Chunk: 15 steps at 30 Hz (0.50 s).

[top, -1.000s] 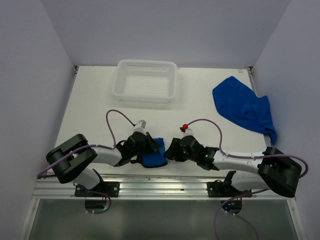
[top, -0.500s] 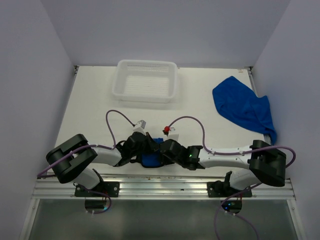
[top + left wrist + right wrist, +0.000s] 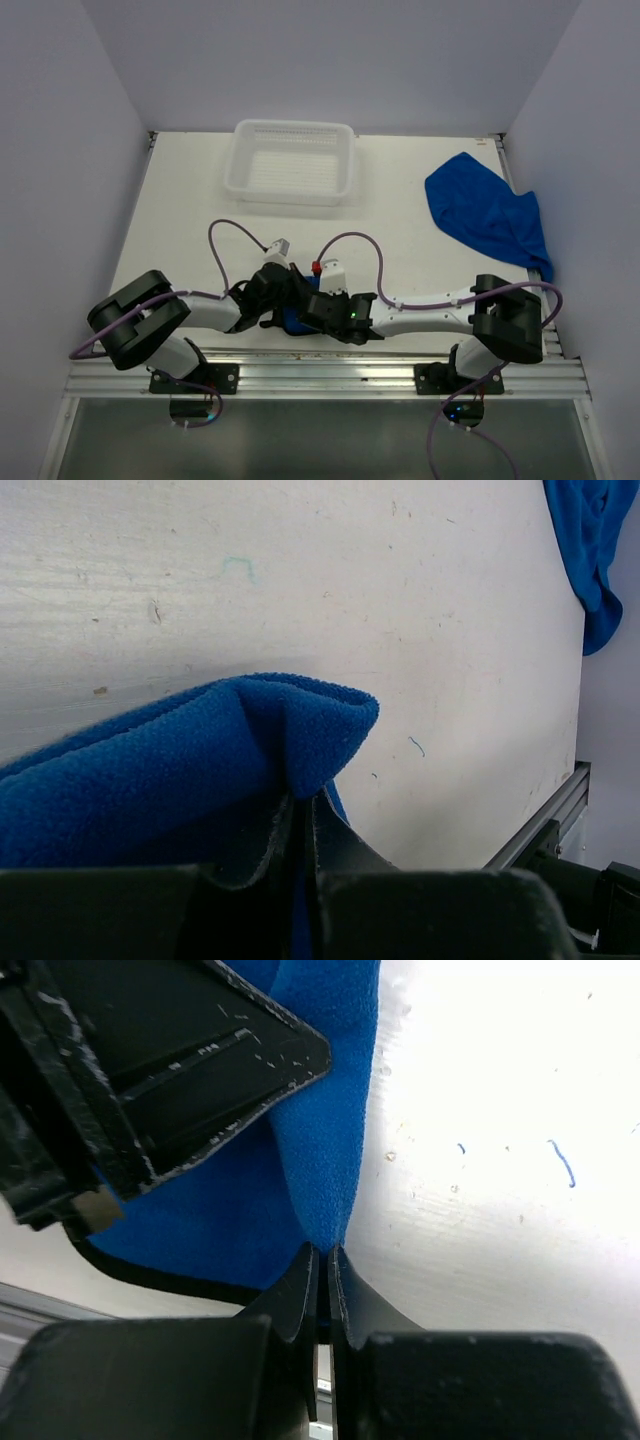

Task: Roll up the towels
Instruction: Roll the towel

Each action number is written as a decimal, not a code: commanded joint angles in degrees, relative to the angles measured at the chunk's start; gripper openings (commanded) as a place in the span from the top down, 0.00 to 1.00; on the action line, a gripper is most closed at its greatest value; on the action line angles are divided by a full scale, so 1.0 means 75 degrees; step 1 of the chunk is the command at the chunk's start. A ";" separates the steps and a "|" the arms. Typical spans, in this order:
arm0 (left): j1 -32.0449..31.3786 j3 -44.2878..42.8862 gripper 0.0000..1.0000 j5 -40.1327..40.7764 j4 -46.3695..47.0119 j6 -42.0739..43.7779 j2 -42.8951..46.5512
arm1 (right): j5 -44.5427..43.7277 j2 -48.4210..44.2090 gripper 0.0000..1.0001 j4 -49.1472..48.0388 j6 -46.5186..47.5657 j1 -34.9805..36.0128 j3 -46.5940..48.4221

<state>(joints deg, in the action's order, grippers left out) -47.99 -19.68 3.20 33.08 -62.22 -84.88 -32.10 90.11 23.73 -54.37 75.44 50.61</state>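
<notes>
One blue towel (image 3: 293, 319) lies bunched near the table's front edge, between the two grippers. My left gripper (image 3: 302, 798) is shut on a fold of this towel (image 3: 190, 770). From the right, my right gripper (image 3: 324, 1252) is shut on another edge of the same towel (image 3: 320, 1110), close against the left gripper's black fingers (image 3: 190, 1070). From above, the left gripper (image 3: 279, 298) and right gripper (image 3: 312, 308) nearly touch and hide most of the cloth. A second blue towel (image 3: 487, 218) lies crumpled and loose at the back right.
A white plastic basket (image 3: 292, 186) stands at the back centre with nothing in it. The metal rail (image 3: 330, 375) runs along the near edge just in front of the grippers. The second towel (image 3: 592, 550) shows at the top right corner of the left wrist view.
My right arm has reached left across the front of the table to the held towel, and its jaws have closed on the cloth. The left gripper has kept its grip and barely moved.
</notes>
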 commanded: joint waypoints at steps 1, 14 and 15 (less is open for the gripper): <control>0.0117 0.0046 1.00 0.0124 0.0019 0.0010 0.0231 | -0.0922 0.0103 1.00 0.0785 0.0123 0.0148 0.0576; 0.0351 -0.0434 0.68 -0.0392 -0.0297 0.0174 0.0595 | -0.1486 0.0103 1.00 0.2274 0.2010 0.0230 0.1268; 0.0375 -0.0458 0.70 -0.0577 -0.0309 0.0186 0.0595 | -0.1474 0.0103 1.00 0.2262 0.2104 0.0219 0.1233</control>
<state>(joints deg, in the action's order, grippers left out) -46.00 -20.95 0.21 31.09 -61.98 -81.93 -39.72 90.80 36.73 -42.87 76.82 58.39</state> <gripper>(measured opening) 0.314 0.027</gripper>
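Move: Both grippers already pinch the folded towel by its right-hand edge. Its middle lies about 3 cm left and 2 cm back from the left fingertips, some 2 cm lower. From the right fingertips, at the towel's near end, the middle is about 4 cm ahead, 4 cm left and 2 cm down. The white bin sits roughly 34 cm ahead of the left hand and 6 cm to its left; the other towel lies some 27 cm ahead of the right hand and 40 cm right. Keep the right gripper shut on the near end of the towel's edge and lift it about 3 cm, then swing it some 2 cm to the right with a little forward, rolling its left side down about 15 degrees. Meanwhile raise the left gripper about 2 cm and open its fingers partway around the fold, giving up their pinch. ##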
